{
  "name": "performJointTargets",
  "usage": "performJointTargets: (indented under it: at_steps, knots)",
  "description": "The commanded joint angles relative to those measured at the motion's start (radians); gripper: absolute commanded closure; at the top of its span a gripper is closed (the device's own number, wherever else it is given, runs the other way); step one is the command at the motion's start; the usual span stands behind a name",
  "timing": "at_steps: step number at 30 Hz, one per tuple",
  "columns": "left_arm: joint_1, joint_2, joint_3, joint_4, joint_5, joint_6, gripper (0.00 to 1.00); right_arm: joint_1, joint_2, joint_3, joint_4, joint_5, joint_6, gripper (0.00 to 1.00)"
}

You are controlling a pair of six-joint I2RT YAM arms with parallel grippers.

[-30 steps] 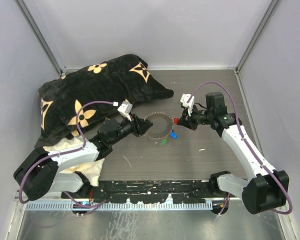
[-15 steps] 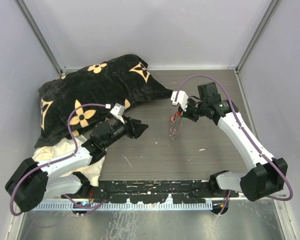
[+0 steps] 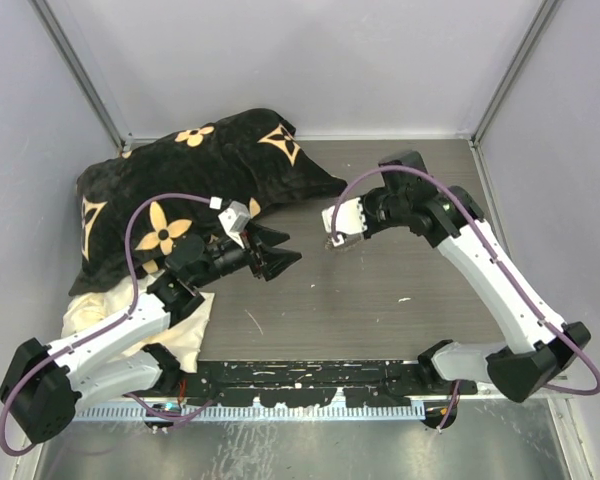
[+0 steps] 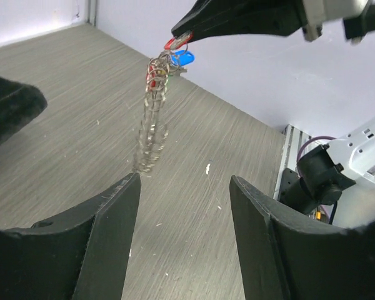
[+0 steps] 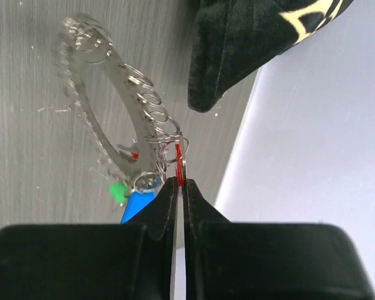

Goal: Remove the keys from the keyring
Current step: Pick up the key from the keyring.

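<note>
My right gripper (image 5: 179, 182) is shut on a red-headed key (image 5: 179, 159) and holds it up off the table. The keyring (image 5: 139, 111), a silvery wire coil, hangs from that key with a blue-headed key (image 5: 136, 207) and a green-headed key (image 5: 117, 191) beside it. In the left wrist view the keyring (image 4: 151, 128) dangles from the right gripper (image 4: 182, 35), with the blue key (image 4: 185, 59) near its top. My left gripper (image 4: 184, 181) is open and holds nothing, a short way from the ring. From above, the left gripper (image 3: 280, 250) faces the right gripper (image 3: 340, 232) and the keyring (image 3: 335, 241).
A black pillow (image 3: 200, 175) with tan flower shapes lies at the back left, its corner close to the hanging ring. A cream cloth (image 3: 130, 300) lies under the left arm. The dark wood-grain table (image 3: 400, 280) is walled on three sides.
The right gripper has lifted the keyring off the table and carried it a little way back. The left gripper has opened and moved up.
</note>
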Motion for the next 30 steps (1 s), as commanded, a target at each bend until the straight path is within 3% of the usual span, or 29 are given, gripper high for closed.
performJointTargets:
  at_steps: [1, 15, 30]
  knots:
    - [0.003, -0.039, 0.019, 0.126, 0.070, 0.070, 0.40, 0.050, -0.136, -0.074, 0.105, 0.068, -0.189, 0.99]
    - [0.003, 0.014, 0.029, 0.250, 0.201, 0.134, 0.43, 0.108, -0.452, -0.449, 0.363, -0.080, -0.457, 0.99]
    - [0.004, 0.154, 0.075, 0.281, 0.267, 0.134, 0.44, 0.114, -0.536, -0.530, 0.385, -0.150, -0.529, 0.99]
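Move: The red key is pinched in the right fingertips, about 17 cm to the right of the open left fingers and 11 cm farther out, roughly level with them. The blue key is 2 cm nearer the base than the red key and some 3 cm lower. The keyring hangs about 7 cm below the right hand and 2 cm to its left. The left fingers are about 17 cm left of the right hand and 11 cm back. Back towards the base by about 8 cm, the right arm draws the pinched red key and hanging keyring, swinging its gripper some 40 degrees so that it tips up and points left towards the left hand. The left hand, still open and touching nothing, rises about 3 cm while easing back, then sinks again, closing 3 cm rightward and turning slightly clockwise. ##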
